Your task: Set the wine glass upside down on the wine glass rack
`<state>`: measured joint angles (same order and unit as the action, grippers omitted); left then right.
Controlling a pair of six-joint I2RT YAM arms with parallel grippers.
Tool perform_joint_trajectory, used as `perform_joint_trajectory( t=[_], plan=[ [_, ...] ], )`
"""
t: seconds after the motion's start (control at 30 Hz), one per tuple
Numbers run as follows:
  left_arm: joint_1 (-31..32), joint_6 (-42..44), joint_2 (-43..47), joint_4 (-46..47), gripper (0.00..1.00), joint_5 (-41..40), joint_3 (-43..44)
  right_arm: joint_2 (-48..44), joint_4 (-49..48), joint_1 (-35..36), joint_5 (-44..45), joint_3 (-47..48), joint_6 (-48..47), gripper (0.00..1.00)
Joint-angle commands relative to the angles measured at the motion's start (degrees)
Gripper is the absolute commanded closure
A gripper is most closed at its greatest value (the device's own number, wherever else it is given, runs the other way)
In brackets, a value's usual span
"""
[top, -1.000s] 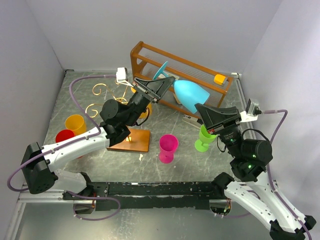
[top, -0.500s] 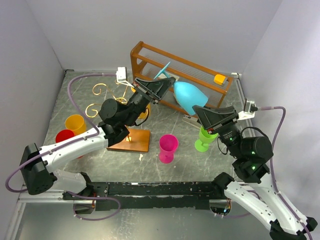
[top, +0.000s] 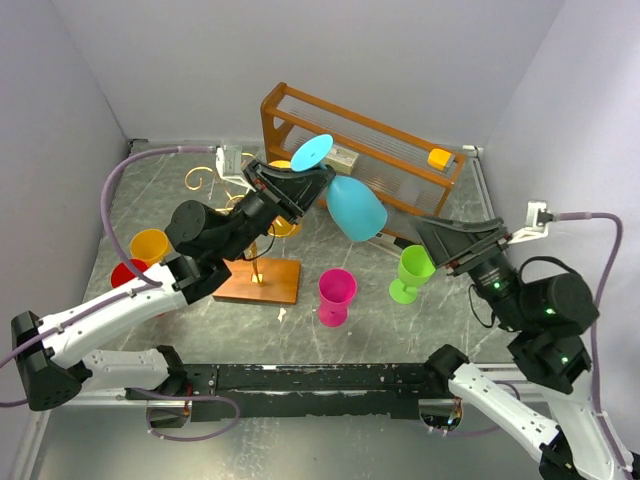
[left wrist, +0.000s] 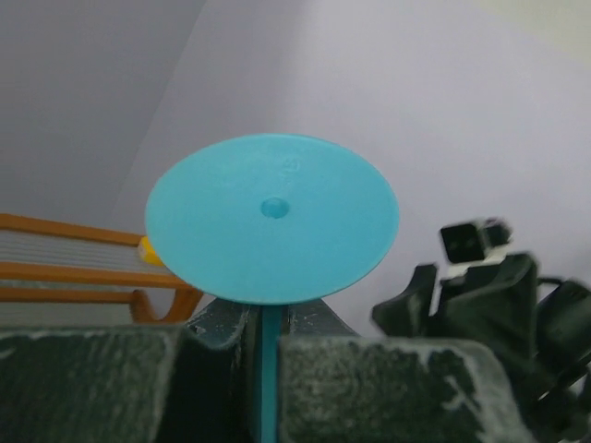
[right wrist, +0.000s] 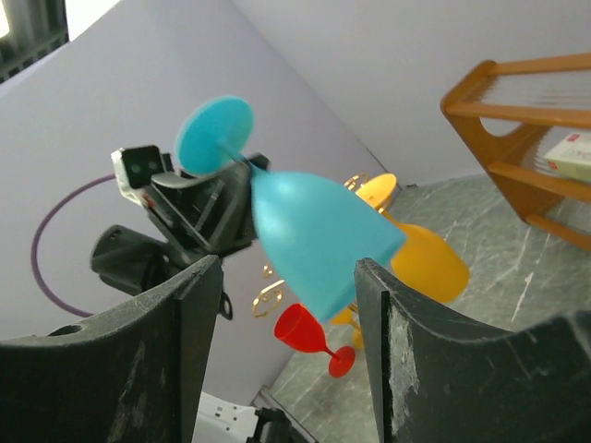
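Note:
My left gripper point(top: 301, 186) is shut on the thin stem of a blue wine glass point(top: 354, 207) and holds it in the air, foot up and bowl hanging down to the right. In the left wrist view the round foot point(left wrist: 272, 217) stands above the jaws, with the stem pinched between them. The gold wire rack point(top: 203, 181) stands on its wooden base point(top: 265, 281) under and to the left of my left arm. My right gripper point(top: 458, 241) is open and empty, right of the glass. In the right wrist view the blue bowl point(right wrist: 314, 235) hangs beyond my open fingers point(right wrist: 175, 351).
An orange-yellow glass point(right wrist: 427, 263) hangs upside down on the rack. Pink point(top: 336, 294) and green point(top: 411, 272) glasses stand upright in the middle. Yellow point(top: 150, 245) and red point(top: 128, 272) glasses stand at the left. The brown wooden shelf point(top: 373, 128) stands at the back.
My left gripper has carried the blue glass away from the shelf, leftward and nearer, and turned its foot up. My right gripper has drawn back to the right.

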<state>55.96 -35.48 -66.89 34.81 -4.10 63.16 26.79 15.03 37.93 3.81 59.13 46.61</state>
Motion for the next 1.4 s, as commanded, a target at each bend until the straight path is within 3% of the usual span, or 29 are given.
perform_joint_trajectory(
  t=[0.0,0.3,0.53,0.73,0.9,1.37],
  plan=[
    [0.2,13.1,2.8,-2.6,0.93,7.7,-1.8,3.0,8.4,0.0,-2.4,8.1,-3.6,0.40],
    [0.2,27.4,4.6,-6.4,0.93,21.3,-3.6,12.0,8.5,0.0,-9.3,15.5,2.9,0.40],
    [0.2,34.2,4.4,-12.6,0.93,24.8,-1.3,17.0,0.9,0.1,-19.4,13.3,9.3,0.40],
    [0.2,36.8,2.8,-15.0,0.93,26.9,-0.1,16.7,-8.1,0.1,-20.7,6.6,14.6,0.41],
    [0.2,38.0,2.1,-15.4,0.93,27.7,0.5,15.8,-4.9,0.0,-16.4,5.0,16.3,0.49],
    [0.2,38.3,0.4,-16.2,0.93,30.7,0.7,13.1,-1.1,0.1,-14.9,3.0,20.6,0.80]
  ],
)
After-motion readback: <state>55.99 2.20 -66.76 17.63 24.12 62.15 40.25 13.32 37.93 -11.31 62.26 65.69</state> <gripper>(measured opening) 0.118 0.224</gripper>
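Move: The blue wine glass's foot is about 17 cm left, 8 cm ahead and 7 cm above the open right hand. The left hand grips the stem, the foot 3 cm above it, 2 cm left and 1 cm ahead; the right gripper is 15 cm to its right, 7 cm back and 4 cm lower. The gold rack is 14 cm left of the left hand, 4 cm ahead and 33 cm down. From the right hand, the green glass is 7 cm ahead, 4 cm right, 38 cm down. The blue glass, still pinched by its stem, is lowered about 9 cm by the left hand, also drawn back and right, while the wrist rolls and levels out to bring the foot face up. The right hand first lifts clear, then swings left, sinks and turns counter-clockwise to the foot, its fingers narrowing from over half open about the rim. ##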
